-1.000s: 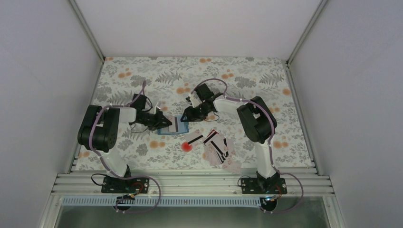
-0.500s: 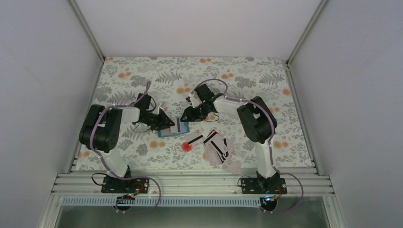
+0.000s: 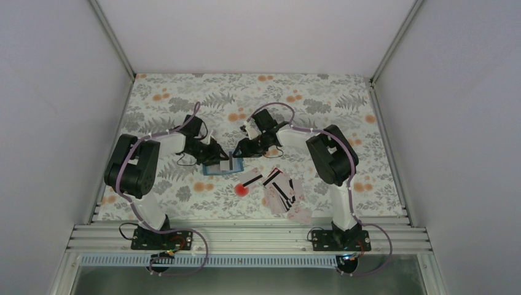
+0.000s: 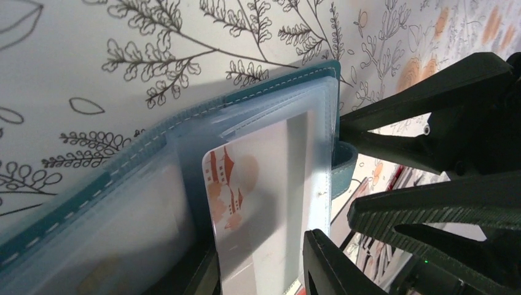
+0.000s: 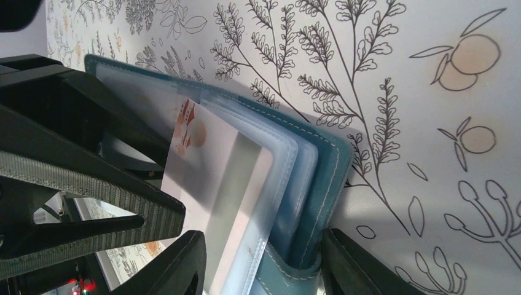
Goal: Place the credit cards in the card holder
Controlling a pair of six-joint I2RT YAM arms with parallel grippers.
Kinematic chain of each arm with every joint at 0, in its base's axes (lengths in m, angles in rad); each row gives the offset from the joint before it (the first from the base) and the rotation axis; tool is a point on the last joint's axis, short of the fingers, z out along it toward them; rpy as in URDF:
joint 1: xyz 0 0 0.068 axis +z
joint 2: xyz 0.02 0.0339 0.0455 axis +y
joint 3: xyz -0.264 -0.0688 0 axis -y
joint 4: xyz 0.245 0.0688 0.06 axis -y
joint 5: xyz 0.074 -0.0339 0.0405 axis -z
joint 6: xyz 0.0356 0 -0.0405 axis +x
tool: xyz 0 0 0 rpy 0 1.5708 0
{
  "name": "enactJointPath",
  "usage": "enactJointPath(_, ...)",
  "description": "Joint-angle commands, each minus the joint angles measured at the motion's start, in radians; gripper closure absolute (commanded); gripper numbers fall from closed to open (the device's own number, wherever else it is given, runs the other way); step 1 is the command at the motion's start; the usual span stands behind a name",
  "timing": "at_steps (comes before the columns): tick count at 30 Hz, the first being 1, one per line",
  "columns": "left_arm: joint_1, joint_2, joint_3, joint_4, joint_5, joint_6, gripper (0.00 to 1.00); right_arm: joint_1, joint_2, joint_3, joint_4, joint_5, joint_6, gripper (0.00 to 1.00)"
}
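The blue card holder (image 3: 212, 170) lies open at mid-table, its clear sleeves fanned out. A pale credit card (image 4: 258, 203) with an orange print sits partway inside one sleeve; the right wrist view shows this card (image 5: 209, 178) too. My left gripper (image 4: 261, 276) is open, its fingers standing on either side of the card's free end. My right gripper (image 5: 264, 270) is shut on the card holder (image 5: 319, 178), clamping the cover, tab and sleeves at the far end. From above, the left gripper (image 3: 216, 157) and right gripper (image 3: 238, 152) meet over the holder. Several more credit cards (image 3: 281, 192) lie nearby.
A round red spot (image 3: 241, 189) marks the cloth just in front of the holder. The loose cards are spread on the floral cloth (image 3: 319, 98) towards the right arm's base. White walls close in the table on three sides.
My left gripper has moved right, towards the holder, carrying the card further into the sleeve. Its jaws have come apart. The right gripper has kept its hold and place.
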Motion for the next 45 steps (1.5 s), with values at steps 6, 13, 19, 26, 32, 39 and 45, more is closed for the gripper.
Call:
enactJointPath(6, -0.068, 0.018, 0.107, -0.131, -0.139, -0.009, 0.61, 0.025, 0.079, -0.065, -0.068, 0.071, 0.007, 0.51)
enactJointPath(13, -0.129, 0.046, 0.169, -0.191, -0.212, -0.026, 0.58, 0.027, 0.079, -0.066, -0.062, 0.065, 0.006, 0.51)
enactJointPath(19, -0.176, 0.076, 0.228, -0.225, -0.251, -0.042, 0.55, 0.026, 0.076, -0.065, -0.058, 0.052, 0.003, 0.51)
enactJointPath(26, -0.228, 0.104, 0.289, -0.253, -0.286, -0.062, 0.51, 0.025, 0.071, -0.066, -0.061, 0.043, -0.01, 0.51)
enactJointPath(32, -0.247, 0.099, 0.291, -0.256, -0.309, -0.081, 0.45, 0.025, 0.06, -0.064, -0.078, 0.052, -0.033, 0.51)
enactJointPath(39, -0.254, 0.083, 0.284, -0.268, -0.335, -0.086, 0.37, 0.021, 0.033, -0.08, -0.084, 0.061, -0.049, 0.51)
enactJointPath(45, -0.268, 0.078, 0.304, -0.284, -0.342, -0.092, 0.25, 0.016, 0.015, -0.082, -0.088, 0.066, -0.051, 0.51)
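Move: Under the part-open left fingers, about 1 cm back and 1 cm to the right of them and 2 cm below, lies the white card on the card holder's right-hand page. A loose striped card lies some 10 cm right of this hand and 7 cm back, the card heap about 20 cm right and 12 cm back. From the right hand, the white card is about 3 cm left, 2 cm back and 2 cm below. Tipping over from a slant until its fingers point nearly straight down, some 25 degrees, the left hand edges about 1.5 cm to the right over the card while its fingers keep spreading to well beyond double their gap. The right hand holds still by the holder's strap side, fingers half open, then draws about 1 cm right, away from the card, towards the end. ##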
